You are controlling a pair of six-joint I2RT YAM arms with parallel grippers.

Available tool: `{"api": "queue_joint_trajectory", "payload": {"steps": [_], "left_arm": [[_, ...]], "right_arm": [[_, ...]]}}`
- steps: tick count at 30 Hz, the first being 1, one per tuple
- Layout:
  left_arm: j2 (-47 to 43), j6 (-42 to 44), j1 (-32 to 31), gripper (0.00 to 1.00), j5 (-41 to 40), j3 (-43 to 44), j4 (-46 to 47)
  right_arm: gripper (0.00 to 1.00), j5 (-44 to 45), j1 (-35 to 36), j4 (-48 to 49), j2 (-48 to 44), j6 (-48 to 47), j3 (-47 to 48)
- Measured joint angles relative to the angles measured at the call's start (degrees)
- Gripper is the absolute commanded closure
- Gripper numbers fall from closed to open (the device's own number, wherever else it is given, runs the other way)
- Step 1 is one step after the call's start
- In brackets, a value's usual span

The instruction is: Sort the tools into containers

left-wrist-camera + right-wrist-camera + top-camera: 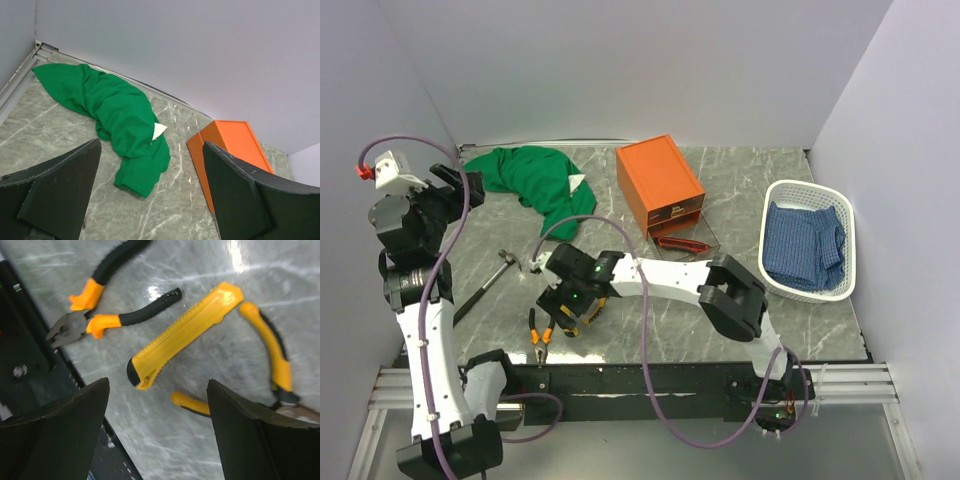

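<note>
My right gripper (pixel 569 312) is open and empty, low over the table's front left. In its wrist view (pixel 157 440) a yellow utility knife (pixel 185 332) lies just ahead of the jaws. Yellow-handled pliers (pixel 272 352) lie at its right and orange-black pliers (pixel 100 315) at its left, also seen from above (pixel 539 335). A black-handled hammer (pixel 488 281) lies left of them. The orange box (pixel 658 182) stands at the back; its clear lower drawer (pixel 698 236) is pulled out and holds a red-black knife (pixel 680 243). My left gripper (pixel 150 200) is open, empty, raised at the far left (pixel 452 186).
A green cloth (pixel 535 185) lies crumpled at the back left, also in the left wrist view (pixel 115 115) beside the orange box (pixel 235 145). A white basket (pixel 775 215) with a blue cloth stands at the right. The black mounting rail (pixel 650 380) runs along the front edge.
</note>
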Motion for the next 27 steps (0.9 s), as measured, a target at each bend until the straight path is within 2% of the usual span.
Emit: {"api": "queue_joint_trajectory", "payload": {"steps": [7,15,17,21,27], "left_arm": [[-2.9,0.4,1.2,0.12,0.0,0.2,-3.4],[-5.1,-0.2,3.4,0.12,0.6,0.1,-4.8],[-5.1,-0.8,4.0,0.12,0.9,0.1,-4.8],[-5.1,-1.2,4.8,0.12,1.5,0.1,-5.0],[-5.1,-1.3,5.3,0.13,1.8,0.1,-5.1]], "right_arm": [[0.15,6.2,1.6,-0.1,4.4,8.3,0.2],[0.19,8.2,3.1,0.1,5.7,11.1,2.5],[0.25,8.4,3.3,0.2,6.1,11.3,2.9],[0.27,8.9,3.7,0.5,7.5,11.3,3.1],[0.44,11.8,3.8,0.6,8.0,11.0,3.3]]}}
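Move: The yellow knife lies on the table under the open right hand, its middle about 3 cm ahead, 2 cm to the left and some 6 cm below. The yellow-handled pliers lie roughly 6 cm ahead and 5 cm to the right of that hand; the orange-handled cutters lie about 2 cm back and 8 cm to its left, both some 7 cm down. From the left hand, raised high, the knife is about 12 cm back, 19 cm right and 35 cm below. The open right hand sinks about 5 cm onto the near end of the yellow knife, turning some 10 degrees clockwise, with one small rise of a centimetre and a 1.5 cm shift left midway towards the orange-handled cutters' side. Low over the knife, the fingers start narrowing from wide open to a bit over half open, one to each side of its near end and not yet pinching, while the empty left hand eases back about 3 cm, well away from the tools. ##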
